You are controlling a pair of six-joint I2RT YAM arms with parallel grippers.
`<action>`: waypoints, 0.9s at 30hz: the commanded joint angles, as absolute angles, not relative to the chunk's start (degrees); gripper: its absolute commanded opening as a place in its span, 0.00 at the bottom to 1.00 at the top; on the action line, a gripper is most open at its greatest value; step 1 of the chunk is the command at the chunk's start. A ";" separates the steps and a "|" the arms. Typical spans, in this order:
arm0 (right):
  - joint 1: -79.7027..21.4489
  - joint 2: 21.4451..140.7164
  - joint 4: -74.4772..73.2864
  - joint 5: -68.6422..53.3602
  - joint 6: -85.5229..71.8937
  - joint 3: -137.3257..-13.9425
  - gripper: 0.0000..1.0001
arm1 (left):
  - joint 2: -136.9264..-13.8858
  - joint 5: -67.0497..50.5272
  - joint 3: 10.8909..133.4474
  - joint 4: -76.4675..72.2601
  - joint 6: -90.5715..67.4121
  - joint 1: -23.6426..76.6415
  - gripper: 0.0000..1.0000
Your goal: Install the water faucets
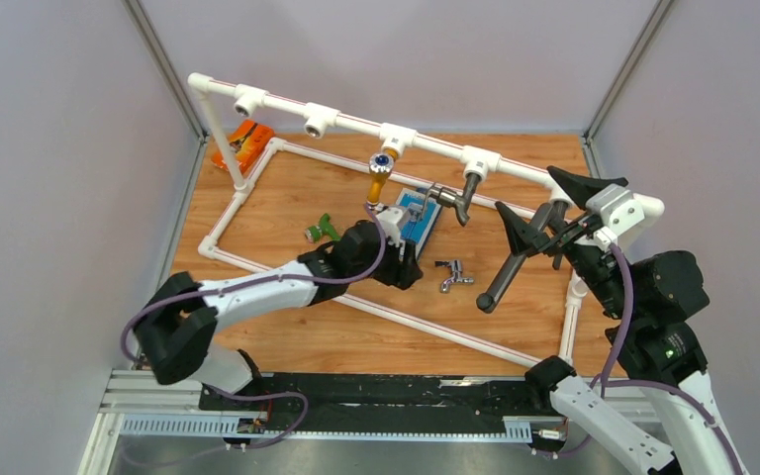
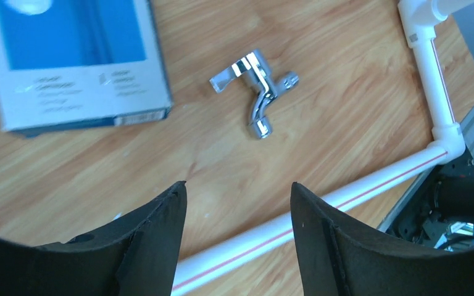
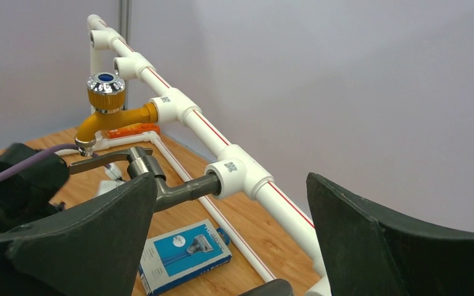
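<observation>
A chrome water faucet lies on the wooden table. My left gripper hovers just short of it, open, with nothing between its fingers. A green faucet lies on the table to the left of that arm. On the white pipe frame, a gold faucet and a dark grey faucet sit in tee sockets. My right gripper is open wide and empty, up by the rail just right of the grey faucet.
A flat blue-and-white box lies between the faucets and the rail. An orange packet sits at the back left corner. The frame's low white pipe runs across the table under my left gripper. Grey walls enclose the table.
</observation>
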State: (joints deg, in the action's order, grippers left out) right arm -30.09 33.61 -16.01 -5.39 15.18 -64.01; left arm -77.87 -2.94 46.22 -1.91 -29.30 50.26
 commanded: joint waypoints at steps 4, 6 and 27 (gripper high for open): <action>-30.23 32.17 -13.71 -2.37 15.47 -63.54 0.96 | -98.49 -2.90 61.85 -5.36 -25.66 55.98 0.68; -30.15 31.82 -13.71 -2.11 15.82 -63.63 0.96 | -102.98 -4.21 64.41 -5.27 -25.75 56.25 0.68; -30.15 30.32 -14.06 0.00 16.35 -62.14 0.96 | -116.36 -0.36 71.80 -2.48 -22.59 60.29 0.69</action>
State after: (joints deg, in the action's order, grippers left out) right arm -30.09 31.00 -15.57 -1.43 16.58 -62.54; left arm -113.71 -3.44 67.57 -6.68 -24.88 58.67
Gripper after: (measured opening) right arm 0.960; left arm 0.697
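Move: The chrome faucet on the table lies about 14 cm to the left hand's right, some 5 cm ahead and 13 cm below. The blue box is about 12 cm farther out than that faucet and 9 cm to its left. The rack's lower white pipe crosses about 14 cm nearer the bases, straight back from the faucet. From the right hand, the faucet lies roughly 8 cm ahead, 8 cm left and 45 cm below. The left hand, fingers staying open, sweeps right some 12 cm and sinks about 10 cm towards the chrome faucet. ##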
